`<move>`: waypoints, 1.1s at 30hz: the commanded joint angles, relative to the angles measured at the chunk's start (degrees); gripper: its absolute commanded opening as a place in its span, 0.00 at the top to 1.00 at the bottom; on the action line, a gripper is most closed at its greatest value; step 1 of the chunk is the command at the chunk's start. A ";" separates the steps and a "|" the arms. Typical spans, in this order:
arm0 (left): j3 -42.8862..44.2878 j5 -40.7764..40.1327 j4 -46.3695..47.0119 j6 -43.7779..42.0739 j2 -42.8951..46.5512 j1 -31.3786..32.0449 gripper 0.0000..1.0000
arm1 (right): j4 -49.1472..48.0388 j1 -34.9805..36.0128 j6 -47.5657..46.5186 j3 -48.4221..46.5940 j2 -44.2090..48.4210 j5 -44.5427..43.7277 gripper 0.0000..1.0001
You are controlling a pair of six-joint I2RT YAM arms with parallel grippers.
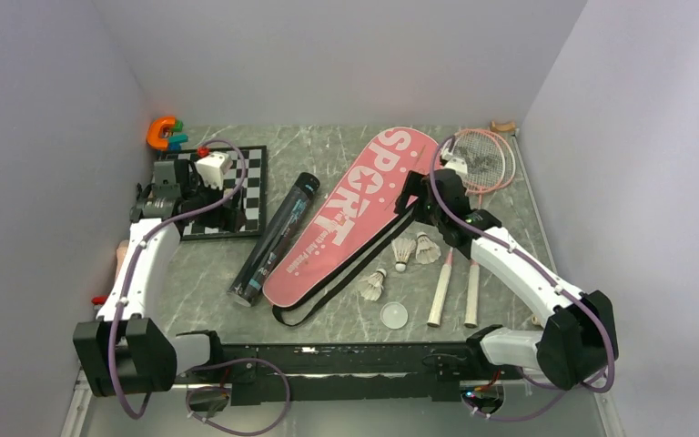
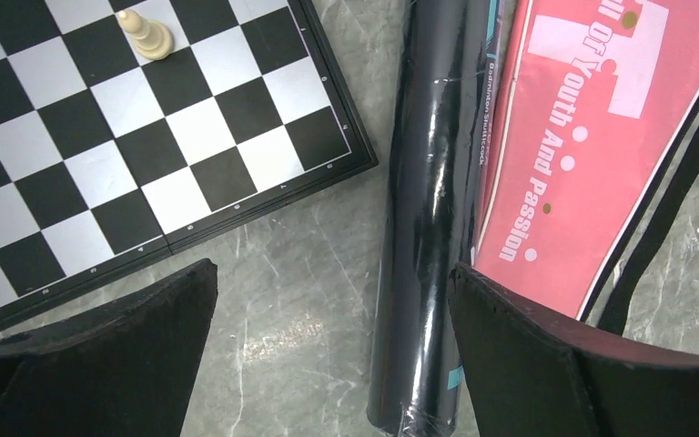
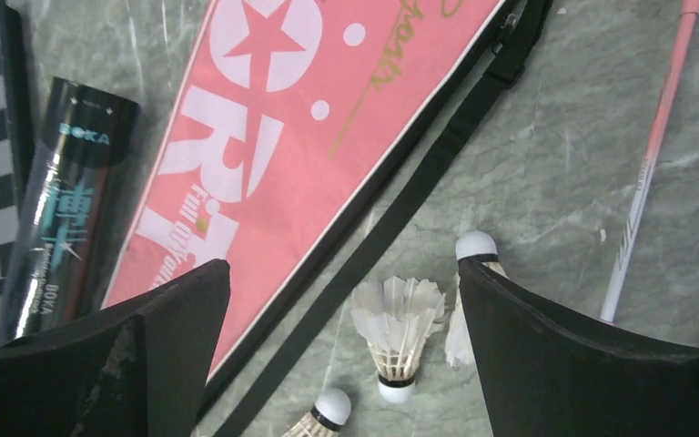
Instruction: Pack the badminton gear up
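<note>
The pink bag (image 1: 364,209) lettered "SPORT" lies flat mid-table, its black strap trailing at its near side. Left of it lies the long black tube (image 1: 278,238). Three white shuttlecocks (image 1: 404,252) (image 1: 428,248) (image 1: 372,286) lie right of the bag. Two pink rackets (image 1: 482,157) lie at the right, white handles (image 1: 441,293) toward me. My left gripper (image 2: 332,282) hangs open over bare table between the chessboard corner and the tube (image 2: 432,182). My right gripper (image 3: 344,278) hangs open above a shuttlecock (image 3: 396,328); another (image 3: 475,246) is partly hidden behind its right finger.
A black-and-white chessboard (image 1: 253,187) with a pale chess piece (image 2: 144,35) lies at the back left, an orange U-shaped toy (image 1: 162,133) behind it. A clear round lid (image 1: 393,315) lies near the front edge. Grey walls close in three sides.
</note>
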State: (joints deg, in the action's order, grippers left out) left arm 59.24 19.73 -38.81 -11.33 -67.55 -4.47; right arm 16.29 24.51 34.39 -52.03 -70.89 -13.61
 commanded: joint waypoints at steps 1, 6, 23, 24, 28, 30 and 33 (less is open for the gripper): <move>4.15 0.33 -1.51 -1.54 -2.69 1.08 0.01 | 2.32 1.77 -2.64 -1.07 0.57 -5.45 0.00; 5.35 0.88 -3.20 -4.57 -7.28 3.93 0.01 | 3.83 2.95 -4.00 -1.23 -0.35 -6.87 0.00; 12.49 -7.51 2.18 -2.63 -25.12 15.43 0.01 | 6.69 3.07 -5.36 1.90 6.38 -8.23 0.00; 12.63 -7.62 2.29 -2.71 -25.81 15.90 0.01 | 6.73 3.08 -5.23 1.97 6.45 -8.16 0.00; 12.62 -8.32 3.57 -3.62 -28.37 18.06 0.01 | 7.09 3.05 -4.87 1.91 6.54 -8.27 0.00; 12.48 -8.85 4.65 -4.21 -29.59 19.08 0.01 | 7.08 3.02 -4.73 2.25 6.71 -8.37 0.00; 13.19 -8.96 5.08 -4.73 -32.04 19.74 0.01 | 7.45 3.06 -4.34 2.45 6.97 -8.20 0.00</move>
State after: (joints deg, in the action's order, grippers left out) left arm 69.91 11.77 -36.10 -14.55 -97.41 14.28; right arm 23.31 27.31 29.56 -49.89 -65.56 -20.95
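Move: The black shuttlecock tube lies aslant on the table, its middle some 8 cm to the left hand's right, about 3 cm ahead and 14 cm below. The chessboard's middle is roughly 18 cm ahead and 11 cm left of that hand. The pink racket bag's middle is some 9 cm ahead and 31 cm right, also on the table. From the right hand, the tube's middle lies about 36 cm left, 3 cm back and 14 cm below. Over the black tube's middle stretch comes the open left hand, sinking about 10 cm and going some 9 cm right and 5 cm forward, off the chessboard's edge. Its fingers tip more steeply down and turn clockwise, staying wide open and just above the tube. The empty right hand drifts a few centimetres back and right, its left side rolling down. ##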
